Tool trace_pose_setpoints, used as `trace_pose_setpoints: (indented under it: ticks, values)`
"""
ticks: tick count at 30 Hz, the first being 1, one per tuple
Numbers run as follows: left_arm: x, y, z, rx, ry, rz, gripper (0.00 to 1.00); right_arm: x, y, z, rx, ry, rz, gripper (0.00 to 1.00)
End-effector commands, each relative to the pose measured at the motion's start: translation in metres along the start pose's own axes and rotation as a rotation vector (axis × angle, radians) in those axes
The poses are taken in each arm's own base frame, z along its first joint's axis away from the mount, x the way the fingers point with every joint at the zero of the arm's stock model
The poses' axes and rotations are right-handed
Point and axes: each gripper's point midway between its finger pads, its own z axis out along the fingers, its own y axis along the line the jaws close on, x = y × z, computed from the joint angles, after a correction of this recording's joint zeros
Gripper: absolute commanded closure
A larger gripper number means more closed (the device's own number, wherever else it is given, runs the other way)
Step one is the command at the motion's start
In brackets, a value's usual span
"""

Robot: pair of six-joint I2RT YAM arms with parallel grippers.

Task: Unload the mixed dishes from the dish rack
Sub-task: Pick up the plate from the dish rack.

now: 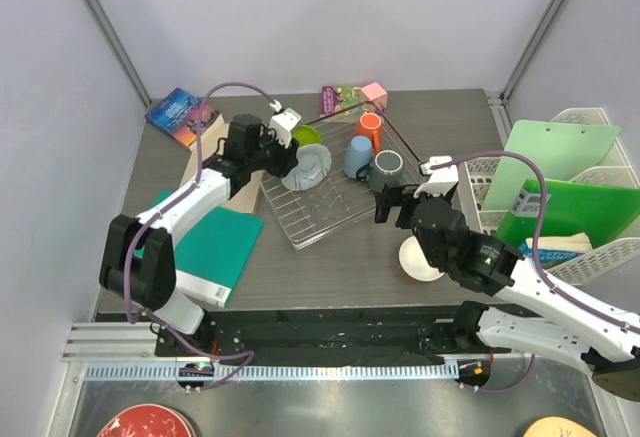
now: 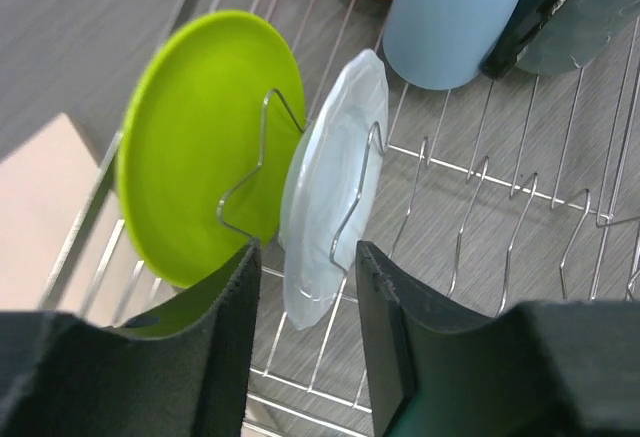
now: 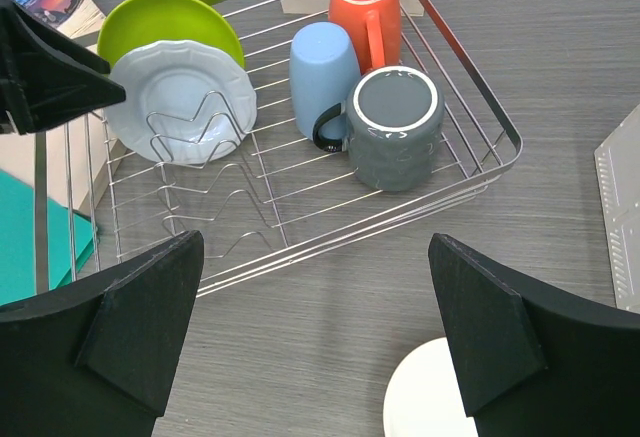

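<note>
The wire dish rack (image 1: 330,232) holds a lime-green plate (image 1: 306,136) and a pale blue-white plate (image 1: 314,163) upright at its left. A light blue cup (image 1: 358,156), a dark grey mug (image 1: 387,169) and an orange mug (image 1: 369,129) stand upside down at its right. My left gripper (image 2: 305,257) is closing, its fingers either side of the pale plate's (image 2: 330,187) lower rim, with the green plate (image 2: 200,137) just left. My right gripper (image 3: 315,247) is open and empty over the table in front of the rack (image 3: 356,238). A white bowl (image 1: 420,259) sits on the table under the right arm.
White lattice baskets (image 1: 585,122) with green boards stand at the right. A teal folder (image 1: 218,247) and a tan board lie left of the rack, with books (image 1: 180,115) and a pink item (image 1: 374,91) behind it. A red plate (image 1: 145,423) and a peach plate (image 1: 560,427) lie below the table.
</note>
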Motion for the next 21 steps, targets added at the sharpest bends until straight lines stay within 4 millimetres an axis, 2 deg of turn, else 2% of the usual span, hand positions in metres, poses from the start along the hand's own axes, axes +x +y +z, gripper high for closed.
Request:
trace_pose_setpoints:
  ticks: [1,7,10,13,16,18,21]
  values:
    - [0.01,-0.005,0.017,0.039,0.0,-0.048,0.6,-0.007,0.002,0.0,-0.002,-0.03,0.037,0.0]
    - [0.019,-0.003,0.019,0.011,0.002,-0.089,0.77,-0.007,-0.002,0.001,0.013,-0.034,0.028,0.0]
    - [0.005,0.006,0.014,-0.046,-0.057,-0.078,0.83,-0.006,-0.001,0.002,0.015,-0.029,0.024,0.0]
    - [0.005,0.011,0.009,-0.084,-0.069,-0.071,0.88,-0.002,0.002,0.004,0.011,-0.018,0.019,0.0]
    - [0.005,0.009,0.003,-0.093,-0.079,-0.062,0.98,-0.001,0.003,0.005,0.009,-0.014,0.023,0.0]
    - [0.002,0.007,-0.001,-0.1,-0.09,-0.06,1.0,0.001,0.004,0.005,0.004,-0.01,0.026,0.0]
    - [-0.011,0.005,-0.008,-0.121,-0.134,-0.054,1.0,0.001,0.005,0.005,-0.001,-0.009,0.031,0.0]
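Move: The left gripper is half open just above the near left edge of the white plate, whose middle is about 2 cm ahead, 5 cm right and 6 cm below. The green plate stands behind it, some 7 cm ahead and 2 cm right of the gripper. The blue mug is about 3 cm ahead and 15 cm right. From the right gripper the white plate lies roughly 8 cm ahead, 18 cm left and 15 cm below. Bring the left gripper straight down about 4 cm so its fingers straddle the near left rim of the white plate, shutting them as it sinks. Then hold that height and finish closing until the fingertips pinch the rim from both faces, with the wrist turning only some 5 degrees counter-clockwise. ##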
